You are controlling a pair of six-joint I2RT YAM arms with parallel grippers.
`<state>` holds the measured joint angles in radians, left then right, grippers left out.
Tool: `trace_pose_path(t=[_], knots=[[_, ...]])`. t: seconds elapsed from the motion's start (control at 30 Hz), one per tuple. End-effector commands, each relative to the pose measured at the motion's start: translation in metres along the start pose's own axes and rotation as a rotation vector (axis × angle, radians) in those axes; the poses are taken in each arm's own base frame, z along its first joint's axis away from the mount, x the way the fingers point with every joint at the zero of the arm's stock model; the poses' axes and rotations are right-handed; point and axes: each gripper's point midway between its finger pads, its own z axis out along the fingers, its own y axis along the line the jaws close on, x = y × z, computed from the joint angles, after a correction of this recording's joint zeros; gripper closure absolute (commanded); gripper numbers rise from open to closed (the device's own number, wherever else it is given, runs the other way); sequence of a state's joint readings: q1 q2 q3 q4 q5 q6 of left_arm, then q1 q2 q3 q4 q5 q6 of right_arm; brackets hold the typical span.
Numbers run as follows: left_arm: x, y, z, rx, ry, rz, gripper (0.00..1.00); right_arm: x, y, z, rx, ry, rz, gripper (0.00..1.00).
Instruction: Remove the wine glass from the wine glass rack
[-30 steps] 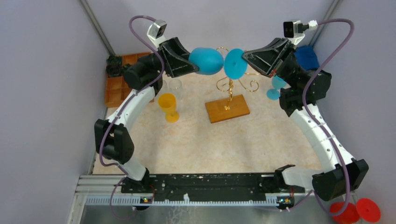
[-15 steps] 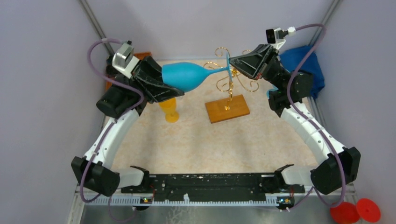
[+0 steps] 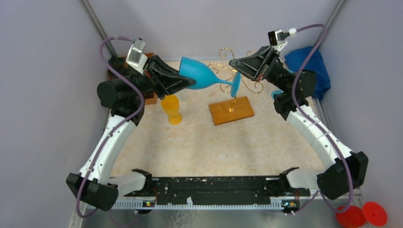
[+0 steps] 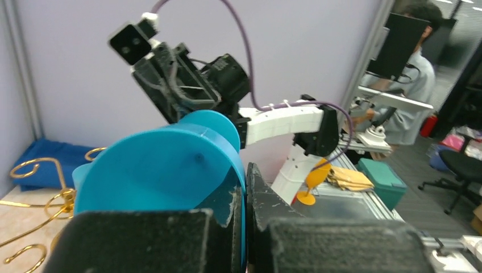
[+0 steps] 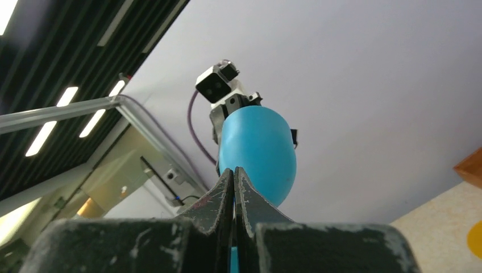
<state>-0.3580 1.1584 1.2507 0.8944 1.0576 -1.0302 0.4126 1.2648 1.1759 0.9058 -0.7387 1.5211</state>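
Note:
The blue wine glass (image 3: 202, 76) hangs on its side in the air above the table, bowl to the left and foot (image 3: 236, 82) to the right. My left gripper (image 3: 183, 77) is shut on the bowl's rim: in the left wrist view the thin blue wall (image 4: 170, 170) sits pinched in the gripper (image 4: 245, 190). My right gripper (image 3: 237, 71) is shut on nothing, just above the foot, and the bowl (image 5: 258, 153) shows beyond the gripper (image 5: 234, 176). The wine glass rack (image 3: 231, 110) stands just behind and below, its gold wire arms (image 4: 34, 170) apart from the glass.
An orange glass (image 3: 171, 108) stands upright under the left gripper. An orange compartmented tray (image 3: 150, 99) is mostly hidden by the left arm. A blue cloth (image 3: 310, 66) lies at the back right. Part of another blue glass (image 3: 275, 95) shows behind the right arm.
My left jaws have closed on the bowl's rim. The left arm has swung back and left, and the glass's foot now sits lower, in front of the rack's post.

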Motion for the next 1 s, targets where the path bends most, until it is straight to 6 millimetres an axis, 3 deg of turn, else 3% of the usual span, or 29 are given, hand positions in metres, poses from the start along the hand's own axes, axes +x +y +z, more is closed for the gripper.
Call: trace_pose_path(t=[0.0, 0.13, 0.2, 0.3, 0.5, 0.73, 0.97], knots=[[-0.008, 0.025, 0.002, -0.156, 0.005, 0.028, 1.00, -0.001, 0.026, 0.001, 0.001, -0.015, -0.117, 1.00], [-0.020, 0.062, -0.009, -0.444, 0.044, 0.017, 1.00, -0.020, 0.030, -0.005, 0.193, -0.086, -0.325, 1.00], [-0.011, 0.084, -0.029, -0.646, 0.107, -0.041, 1.00, -0.031, 0.041, -0.012, 0.274, -0.124, -0.432, 0.91], [0.001, 0.092, -0.048, -0.780, 0.207, -0.101, 1.00, -0.043, 0.057, -0.025, 0.367, -0.167, -0.558, 0.69], [0.047, 0.084, -0.071, -0.845, 0.389, -0.227, 1.00, -0.053, 0.047, -0.052, 0.582, -0.178, -0.629, 0.53], [0.121, 0.072, -0.092, -0.975, 0.660, -0.311, 1.00, -0.042, 0.011, -0.075, 0.741, -0.102, -0.608, 0.51], [0.232, 0.079, -0.104, -1.188, 1.012, -0.286, 1.00, -0.032, -0.018, -0.093, 0.830, -0.058, -0.599, 0.31]])
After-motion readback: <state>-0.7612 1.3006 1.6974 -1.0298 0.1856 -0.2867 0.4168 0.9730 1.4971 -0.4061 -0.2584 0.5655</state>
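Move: The left hand, pinching the blue wine glass's rim, is bound for bare table about 45 cm below it and 3 cm to its right. The yellow wine glass stands some 9 cm ahead and 12 cm left of that hand, and the rack's wooden base roughly 13 cm ahead and 17 cm right. From the right hand, shut on the glass's foot, the blue wine glass's middle lies about 8 cm left and 3 cm back, nearly level. The right hand opens wide and lets go of the foot, backing off up and to its right, then coming forward and down again, to finish about 8 cm to the right and turned some 45 degrees clockwise. Keeping its pinch on the rim, the left hand first swings about 8 cm forward with a small rise, then sinks quickly by some 20 cm towards the table between the yellow glass and the rack base, easing back and right as its wrist tips the fingers and the foot of the glass downward. ##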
